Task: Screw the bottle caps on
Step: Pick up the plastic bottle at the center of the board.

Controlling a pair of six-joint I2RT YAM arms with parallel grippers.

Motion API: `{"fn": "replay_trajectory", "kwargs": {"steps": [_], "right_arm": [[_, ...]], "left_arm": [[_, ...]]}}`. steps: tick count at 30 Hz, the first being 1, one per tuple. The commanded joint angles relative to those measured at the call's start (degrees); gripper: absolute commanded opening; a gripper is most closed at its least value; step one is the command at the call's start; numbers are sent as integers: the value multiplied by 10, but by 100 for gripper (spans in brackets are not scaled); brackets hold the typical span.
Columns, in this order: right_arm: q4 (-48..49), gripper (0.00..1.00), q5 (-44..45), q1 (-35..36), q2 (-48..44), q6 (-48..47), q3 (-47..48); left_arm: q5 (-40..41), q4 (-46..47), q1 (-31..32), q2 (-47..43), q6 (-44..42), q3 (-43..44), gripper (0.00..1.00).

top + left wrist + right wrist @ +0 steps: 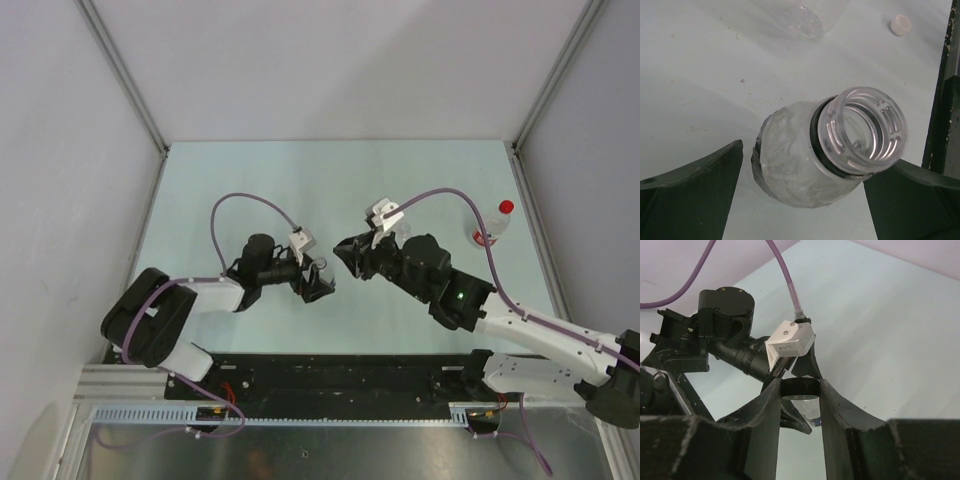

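A clear bottle (805, 165) with an open threaded neck (862, 131) stands between the wide-apart fingers of my left gripper (805, 172). A gap shows beside the left finger (695, 192). My right gripper (800, 390) is shut on the black cap (800, 388) and holds it just above that bottle (812, 410), close to the left gripper (318, 281). A whitish cap (900, 24) lies loose on the table. A second clear bottle (810, 20) stands farther off. At the right, a third bottle (490, 230) carries a red cap (506, 207).
The pale green table (250, 180) is bordered by grey walls and metal corner posts (125, 75). The left wrist's white camera block (789, 342) and purple cable (787, 280) sit close in front of my right gripper. A dark edge (940, 100) runs down the right of the left wrist view.
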State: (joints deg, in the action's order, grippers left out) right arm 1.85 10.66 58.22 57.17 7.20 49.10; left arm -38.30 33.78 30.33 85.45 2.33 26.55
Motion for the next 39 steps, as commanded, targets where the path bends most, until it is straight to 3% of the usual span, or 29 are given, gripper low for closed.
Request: {"fn": "replay_trajectory", "kwargs": {"steps": [1, 9, 12, 16, 21, 24, 29, 32, 35, 39], "right_arm": [[23, 7, -34, -13, 16, -9, 25], [14, 7, -55, -31, 15, -6, 25], [11, 7, -57, -37, 14, -4, 23], [6, 7, -63, -45, 11, 4, 19], [-4, 7, -66, -48, -11, 13, 13], [-22, 7, -71, -53, -26, 19, 11], [-68, 7, -90, -66, -61, 54, 11], [-87, 7, -128, -79, -85, 84, 11], [-87, 7, -182, -82, -97, 100, 11], [-93, 6, -228, -83, -87, 118, 19]], "left_arm": [[53, 39, 23, 12, 37, -3, 98], [117, 41, 54, 40, 50, 3, 97], [115, 41, 55, 50, 50, 8, 87], [147, 35, 55, 47, 37, 17, 63], [155, 1, 54, -2, -31, 28, 54], [115, -42, 52, -53, -115, 40, 48], [-20, -145, 43, -166, -283, 50, 48], [-108, -255, 41, -207, -350, 72, 50], [-170, -311, 41, -216, -377, 85, 50], [-186, -321, 43, -208, -372, 90, 51]]}}
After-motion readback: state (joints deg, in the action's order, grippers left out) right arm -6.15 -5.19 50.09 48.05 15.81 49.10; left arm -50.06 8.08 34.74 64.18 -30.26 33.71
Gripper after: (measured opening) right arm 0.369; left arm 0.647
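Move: The plastic bottle stands almost between the left hand's open fingers, its middle about 2 cm to the right and 3 cm below, level in reach. The clear bottle stands about 17 cm to the right of it and 7 cm farther out; the white cap lies about 28 cm right of it and 6 cm nearer the base. From the right hand, which already holds the black cap, the plastic bottle is about 3 cm ahead, 6 cm left and 23 cm below. The left hand sinks about 3 cm and edges a little right around the plastic bottle, closes its fingers to pinch the body from both sides, then lifts some 13 cm while drawing back about 6 cm, rolling its forward side up by roughly 30 degrees and turning clockwise. Still pinching the black cap, the right hand first dips slightly and eases forward, then backs off, shifts right and rises, each by about 3 to 4 cm. ##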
